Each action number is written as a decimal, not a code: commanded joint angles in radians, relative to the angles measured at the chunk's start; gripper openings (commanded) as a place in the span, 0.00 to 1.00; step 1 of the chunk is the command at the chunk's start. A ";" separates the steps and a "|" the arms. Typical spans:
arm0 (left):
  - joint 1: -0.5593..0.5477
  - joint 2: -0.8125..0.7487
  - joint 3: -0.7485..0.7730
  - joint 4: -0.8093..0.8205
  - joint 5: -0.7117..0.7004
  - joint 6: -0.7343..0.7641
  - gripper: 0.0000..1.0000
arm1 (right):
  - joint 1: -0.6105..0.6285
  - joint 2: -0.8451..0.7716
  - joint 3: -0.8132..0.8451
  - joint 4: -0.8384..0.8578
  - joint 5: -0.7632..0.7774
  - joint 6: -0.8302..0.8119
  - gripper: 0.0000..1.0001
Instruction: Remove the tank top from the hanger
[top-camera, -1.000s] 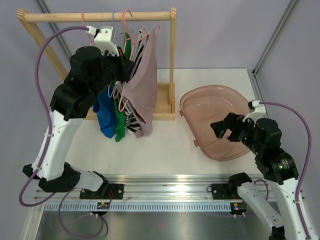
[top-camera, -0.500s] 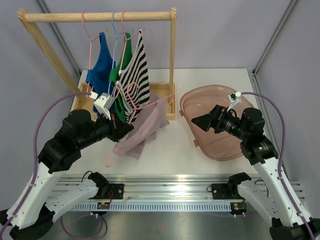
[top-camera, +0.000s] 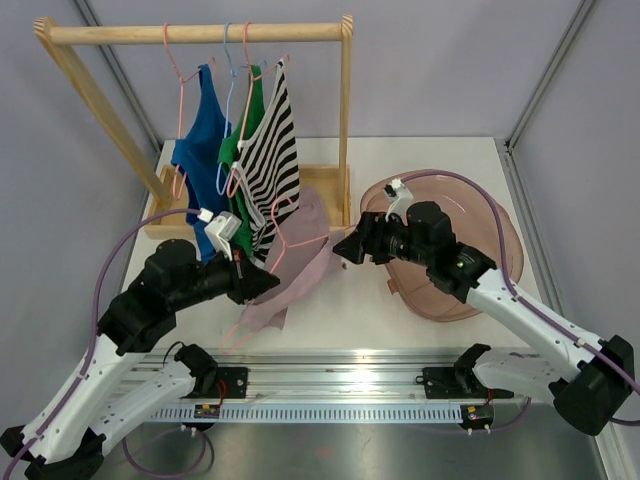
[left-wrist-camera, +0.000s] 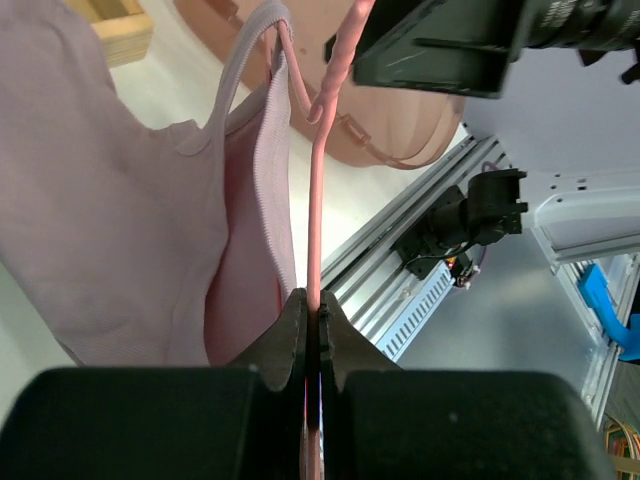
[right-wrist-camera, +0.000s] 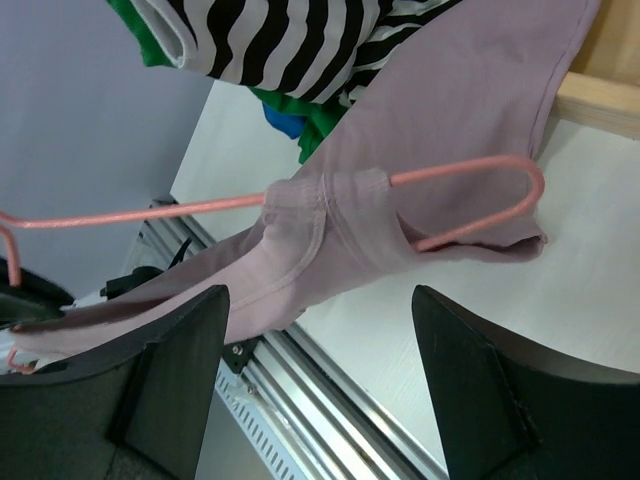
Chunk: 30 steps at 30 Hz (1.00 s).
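A mauve tank top (top-camera: 300, 262) hangs on a pink wire hanger (top-camera: 284, 214), held low over the table in front of the rack. My left gripper (top-camera: 268, 285) is shut on the hanger's wire (left-wrist-camera: 315, 200), which runs straight out from between the pressed jaws (left-wrist-camera: 312, 310); the tank top (left-wrist-camera: 120, 200) drapes to its left. My right gripper (top-camera: 345, 250) stands open just right of the garment. In the right wrist view its two fingers (right-wrist-camera: 180, 370) are wide apart below the tank top's strap (right-wrist-camera: 330, 200) and the hanger's bent end (right-wrist-camera: 525, 185), with nothing between them.
The wooden rack (top-camera: 200, 33) at the back left carries a blue top (top-camera: 200, 150), a green one (top-camera: 232, 150) and a striped one (top-camera: 272, 160) on hangers. A pink basin (top-camera: 450, 178) lies at the right, under the right arm. A metal rail (top-camera: 350, 385) runs along the near edge.
The left arm has carried the hanger and tank top down off the rack to the table's front. The right arm has swung left from over the basin to the garment's edge.
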 joint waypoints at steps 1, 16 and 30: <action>-0.006 0.001 0.030 0.115 0.090 -0.035 0.00 | 0.032 0.046 0.057 0.087 0.088 -0.064 0.80; -0.006 -0.002 0.093 0.014 0.034 0.026 0.00 | 0.044 0.083 0.074 0.087 0.213 -0.145 0.00; -0.006 -0.025 0.113 -0.011 0.110 0.091 0.00 | -0.034 0.163 0.266 -0.232 0.649 -0.214 0.00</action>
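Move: The right hand, fingers open, goes for the tank top's near strap on the hanger arm, about 2 cm ahead, 2 cm to its left and 2 cm below. The striped top hangs some 15 cm ahead and 14 cm left at a similar height, and the plastic tub lies about 20 cm right, 5 cm ahead and 20 cm below. The left hand already holds the hanger's other arm; from it the strap is roughly 9 cm ahead, 13 cm right and 4 cm below. Right fingers ease in, pinch the strap and pull it some 10 cm right and forward, left still gripping hanger. ##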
